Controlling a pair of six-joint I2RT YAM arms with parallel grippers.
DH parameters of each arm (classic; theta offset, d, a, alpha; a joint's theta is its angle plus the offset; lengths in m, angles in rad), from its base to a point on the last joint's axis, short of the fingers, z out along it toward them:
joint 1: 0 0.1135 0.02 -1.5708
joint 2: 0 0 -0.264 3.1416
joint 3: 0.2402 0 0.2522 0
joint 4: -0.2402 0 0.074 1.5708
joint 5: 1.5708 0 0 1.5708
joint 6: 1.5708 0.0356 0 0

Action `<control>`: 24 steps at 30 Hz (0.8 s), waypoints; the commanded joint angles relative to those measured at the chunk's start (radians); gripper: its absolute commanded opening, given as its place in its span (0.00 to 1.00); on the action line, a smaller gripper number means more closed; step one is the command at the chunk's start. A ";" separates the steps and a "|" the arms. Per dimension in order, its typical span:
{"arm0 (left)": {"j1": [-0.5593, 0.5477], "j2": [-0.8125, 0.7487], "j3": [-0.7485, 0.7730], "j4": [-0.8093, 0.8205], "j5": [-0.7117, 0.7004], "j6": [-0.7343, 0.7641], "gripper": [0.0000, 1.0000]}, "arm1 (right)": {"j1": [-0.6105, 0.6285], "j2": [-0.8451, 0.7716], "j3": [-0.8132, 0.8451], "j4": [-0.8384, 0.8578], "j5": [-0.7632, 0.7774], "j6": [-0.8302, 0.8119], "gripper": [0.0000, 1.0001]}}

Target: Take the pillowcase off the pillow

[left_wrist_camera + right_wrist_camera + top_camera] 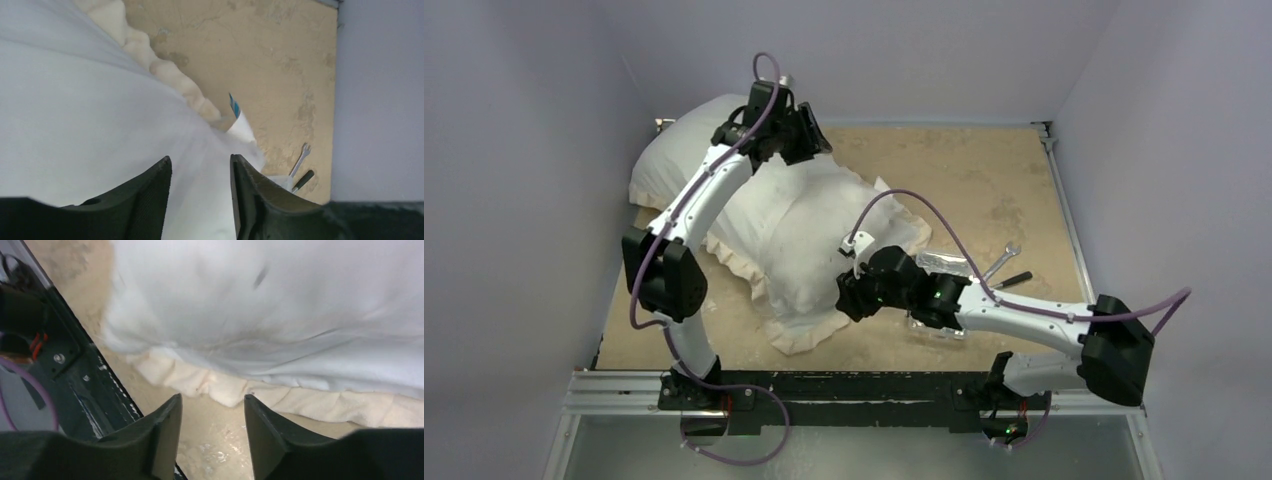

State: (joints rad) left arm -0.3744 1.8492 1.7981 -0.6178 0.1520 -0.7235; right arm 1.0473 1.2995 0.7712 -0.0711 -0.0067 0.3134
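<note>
The pillowcase (809, 235) lies white side up across the middle of the table, its cream frill (799, 335) along the near edge. It reaches the far left too; how much of the pillow sits inside the case is hidden. My left gripper (809, 135) hovers at the case's far edge. In the left wrist view it is open (201, 162) over white fabric, pinching nothing, with the frill (165, 75) beyond. My right gripper (849, 295) is open (212, 400) over bare table just short of the frill (300, 402).
A wrench (1002, 262), a black-handled tool (1016, 279) and a clear plastic packet (944, 262) lie on the tan table (984, 180) right of the case. Grey walls close in the left, far and right sides. The black mounting rail (844, 390) runs along the near edge.
</note>
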 commanded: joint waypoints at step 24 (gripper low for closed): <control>0.043 -0.914 -0.713 -0.071 -0.398 0.140 0.96 | 0.002 0.350 0.543 -0.304 0.289 0.081 0.99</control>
State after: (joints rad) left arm -0.3302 1.0298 1.1690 -0.7101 -0.1608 -0.5163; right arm 1.0466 1.5864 1.2446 -0.3443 0.2359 0.3641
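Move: The white pillowcase cloth at the left end of its cross seam, just inside the ruffle, lies about 19 cm back, 8 cm left and 18 cm below my left hand. From my right hand it is some 9 cm ahead, 16 cm left and 7 cm down. From the right hand, the near ruffled corner is about 6 cm back, 11 cm left, 11 cm below; the clear box is 7 cm ahead, 18 cm right, 11 cm below. With both hands already off the cloth, I swing my left hand up about 11 cm in an arc over the pillowcase, back and left some 20 cm, sinking again towards the seam's left end, wrist turning some 20 degrees. My right hand hops about 7 cm up, then goes forward and left and starts down over the same panel, turning a little clockwise. Both grippers open wide. ##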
